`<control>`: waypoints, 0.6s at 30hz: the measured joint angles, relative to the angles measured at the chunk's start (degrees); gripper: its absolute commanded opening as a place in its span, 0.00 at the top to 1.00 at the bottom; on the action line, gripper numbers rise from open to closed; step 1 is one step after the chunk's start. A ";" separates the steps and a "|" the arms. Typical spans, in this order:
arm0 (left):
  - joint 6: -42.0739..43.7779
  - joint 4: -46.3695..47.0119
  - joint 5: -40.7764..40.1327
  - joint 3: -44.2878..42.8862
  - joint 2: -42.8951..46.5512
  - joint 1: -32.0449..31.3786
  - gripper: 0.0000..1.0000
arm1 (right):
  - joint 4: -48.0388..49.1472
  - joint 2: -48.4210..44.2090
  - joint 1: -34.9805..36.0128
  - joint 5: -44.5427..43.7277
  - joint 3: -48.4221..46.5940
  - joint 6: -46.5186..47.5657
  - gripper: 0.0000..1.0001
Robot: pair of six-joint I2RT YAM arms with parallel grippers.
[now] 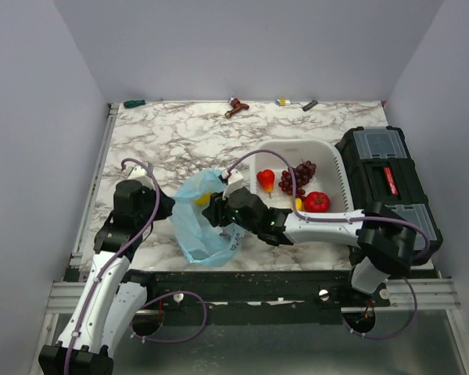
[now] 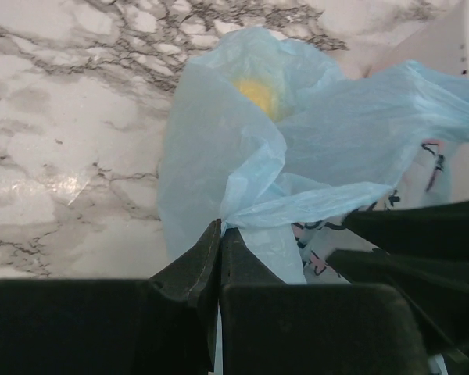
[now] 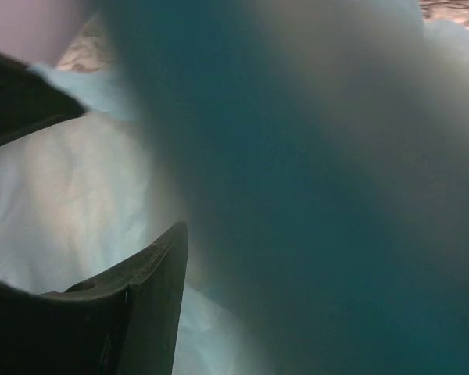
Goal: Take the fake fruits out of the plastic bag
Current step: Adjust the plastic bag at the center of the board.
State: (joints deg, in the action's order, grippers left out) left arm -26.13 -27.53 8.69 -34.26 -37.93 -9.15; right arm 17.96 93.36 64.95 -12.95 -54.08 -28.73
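Observation:
The light-blue plastic bag [image 1: 203, 226] lies crumpled on the marble table between the two arms. A round yellow fruit [image 1: 202, 198] shows inside it, and through the film in the left wrist view [image 2: 258, 94]. My left gripper [image 2: 220, 228] is shut on a gathered fold of the bag's left edge [image 1: 174, 209]. My right gripper [image 1: 216, 211] reaches into the bag's mouth from the right. In the right wrist view only one finger [image 3: 152, 293] shows; blurred blue film [image 3: 320, 195] hides the other. The dark grape bunch [image 1: 302, 172] lies in the white basket [image 1: 338, 173].
The basket also holds a red heart-shaped fruit [image 1: 266, 180], a red apple-like fruit [image 1: 316, 201] and a small yellow piece [image 1: 298, 204]. A black toolbox [image 1: 384, 180] stands right of it. Small tools [image 1: 236, 107] lie along the table's far edge.

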 measured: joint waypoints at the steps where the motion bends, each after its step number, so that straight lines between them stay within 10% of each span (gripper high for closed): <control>1: 0.00 0.44 0.72 0.00 0.46 0.00 1.00 | -0.66 1.27 0.00 -2.25 -0.92 -0.35 0.53; 18: -10.43 4.63 14.80 -9.42 4.96 -10.75 1.00 | -3.87 6.32 -0.02 -14.73 -2.80 -5.07 0.24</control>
State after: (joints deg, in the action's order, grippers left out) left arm -36.56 -22.90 23.49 -43.68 -32.97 -19.90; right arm 14.09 99.68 64.93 -27.68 -56.88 -33.80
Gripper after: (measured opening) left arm 0.003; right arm 0.715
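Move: The left hand has the plastic bag's left rim between its shut fingers; the bag's middle lies about 11 cm to its right, 2 cm back and 9 cm below. The right hand is over the bag, whose middle is some 3 cm back, 1 cm left and 7 cm below. From the right hand the yellow fruit is about 5 cm ahead, 1 cm left and 7 cm down, the red pepper some 11 cm ahead, 17 cm right and 9 cm down. Left hand, still pinching the rim, lifts 12 cm and swings right; right sinks forward into the bag, opening. ##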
